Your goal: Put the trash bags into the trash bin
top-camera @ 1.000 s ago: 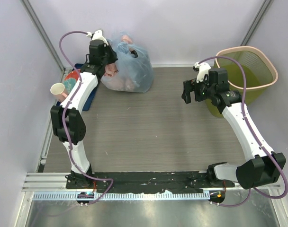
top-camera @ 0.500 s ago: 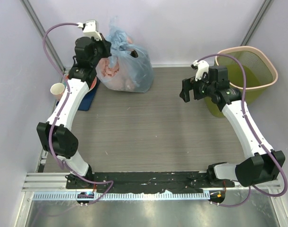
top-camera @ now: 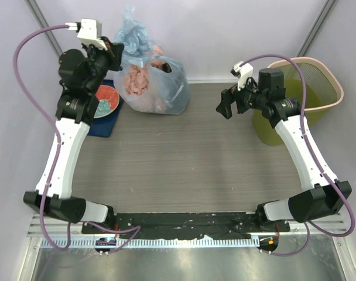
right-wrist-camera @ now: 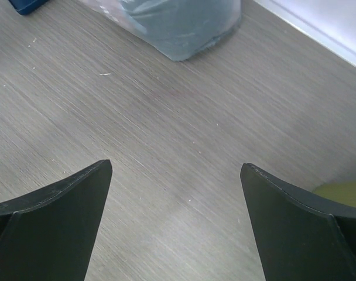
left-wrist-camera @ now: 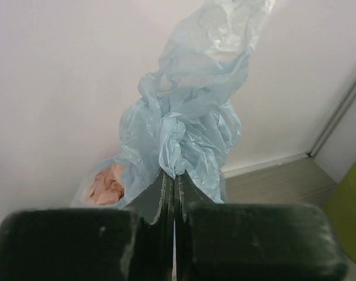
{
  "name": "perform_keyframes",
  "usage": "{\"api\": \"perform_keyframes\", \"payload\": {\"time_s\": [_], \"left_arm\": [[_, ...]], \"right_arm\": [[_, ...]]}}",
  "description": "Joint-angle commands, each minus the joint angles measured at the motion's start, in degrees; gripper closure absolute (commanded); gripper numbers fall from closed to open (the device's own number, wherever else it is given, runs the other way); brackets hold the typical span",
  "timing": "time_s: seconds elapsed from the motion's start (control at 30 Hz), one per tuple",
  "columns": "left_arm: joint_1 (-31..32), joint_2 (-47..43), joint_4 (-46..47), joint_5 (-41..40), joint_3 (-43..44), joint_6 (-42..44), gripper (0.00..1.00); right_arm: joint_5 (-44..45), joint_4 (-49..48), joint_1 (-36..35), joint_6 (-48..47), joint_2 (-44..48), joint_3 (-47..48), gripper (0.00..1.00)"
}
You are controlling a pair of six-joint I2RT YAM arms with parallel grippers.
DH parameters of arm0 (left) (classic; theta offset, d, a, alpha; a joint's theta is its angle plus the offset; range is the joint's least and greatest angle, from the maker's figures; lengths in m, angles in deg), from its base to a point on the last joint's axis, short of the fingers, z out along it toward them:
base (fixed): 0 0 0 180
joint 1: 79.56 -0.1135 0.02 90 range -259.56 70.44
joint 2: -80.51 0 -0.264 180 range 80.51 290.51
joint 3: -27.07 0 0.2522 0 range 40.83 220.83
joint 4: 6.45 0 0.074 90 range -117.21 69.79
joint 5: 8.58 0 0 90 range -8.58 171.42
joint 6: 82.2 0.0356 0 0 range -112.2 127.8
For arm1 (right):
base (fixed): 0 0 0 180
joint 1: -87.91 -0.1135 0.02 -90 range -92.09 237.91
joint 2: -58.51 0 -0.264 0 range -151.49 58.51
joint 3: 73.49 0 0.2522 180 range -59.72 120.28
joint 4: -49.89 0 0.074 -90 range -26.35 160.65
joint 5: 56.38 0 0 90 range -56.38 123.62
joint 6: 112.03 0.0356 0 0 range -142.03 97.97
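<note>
A translucent light-blue bag [top-camera: 160, 88] showing pink lumps stands at the back left by the wall. My left gripper [top-camera: 115, 50] is shut on a separate bunched, crinkly light-blue trash bag and holds it raised; the fingertips [left-wrist-camera: 166, 181] pinch the plastic. The olive-green trash bin [top-camera: 337, 88] with its pinkish rim stands at the back right, and an edge of it [left-wrist-camera: 351, 222] shows in the left wrist view. My right gripper [top-camera: 223, 107] hangs open over bare table [right-wrist-camera: 175, 170], left of the bin, with nothing between its fingers.
A dark blue mat carrying a red plate [top-camera: 105, 100] lies left of the bag, under my left arm. The grey walls close in at the back and on both sides. A corner of the bin [right-wrist-camera: 342, 190] shows in the right wrist view.
My left arm has risen and swung up and to the left, drawing the crinkly trash bag upward. The right gripper has drifted slightly left and stays open.
</note>
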Motion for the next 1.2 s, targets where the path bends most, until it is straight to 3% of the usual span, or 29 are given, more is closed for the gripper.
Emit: {"api": "perform_keyframes", "payload": {"time_s": [0.0,0.17,0.4,0.77,0.83,0.87,0.9,0.93,1.03,1.17], "left_arm": [[-0.05,-6.57,-6.82,9.53,0.36,-0.14,1.00],[0.21,-10.63,-11.33,26.83,-6.22,-6.81,1.00],[3.45,-12.13,-10.18,38.09,-15.19,-14.47,1.00],[8.21,-11.86,-10.19,44.09,-18.80,-15.87,1.00],[8.30,-11.86,-9.84,45.41,-19.32,-16.75,1.00],[8.30,-11.95,-10.18,45.93,-19.50,-17.19,1.00],[8.21,-12.21,-10.71,45.76,-19.85,-17.02,1.00],[8.12,-12.39,-11.67,45.68,-19.85,-16.24,1.00],[6.46,-13.00,-15.19,44.62,-20.47,-13.60,1.00],[-0.73,-13.10,-16.43,44.88,-21.61,-13.07,0.99]], "right_arm": [[-4.94,-1.13,-2.51,-4.38,-0.66,6.18,0.01],[-8.99,-2.53,-8.13,-4.04,-0.67,9.44,0.01],[-9.35,-7.63,-17.27,0.27,2.67,5.24,0.01],[-6.64,-13.16,-22.38,7.73,2.94,0.66,0.03],[-5.22,-13.17,-22.38,8.27,2.41,0.48,0.11],[-4.17,-13.08,-22.38,8.09,2.41,0.22,0.22],[-1.99,-13.08,-22.38,8.18,2.50,0.13,0.37],[-1.01,-12.91,-22.20,8.18,2.93,0.04,0.62],[1.55,-12.20,-21.85,9.58,4.34,-0.66,0.99],[0.51,-12.20,-17.48,14.92,7.33,-2.85,0.99]]}}
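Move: The blue trash bag is already pinched in my shut left hand; it goes to my open right gripper, roughly 35 cm to the left hand's right, 7 cm back and 20 cm lower. The filled bag stands about 6 cm ahead, 9 cm right and 38 cm below the left hand. From my right hand, the blue trash bag's middle is some 13 cm ahead, 32 cm left and 22 cm up; the bin is about 6 cm ahead, 24 cm right and 16 cm lower. I keep the blue trash bag pinched and swing it to the right hand: my left hand draws back about 17 cm, briefly up then down, and to its right, turning some 50 degrees clockwise and tipping down. My right hand goes left, back and slightly up to meet the bag, turns counter-clockwise, then shuts its fingers on the bag's near side and eases right. ##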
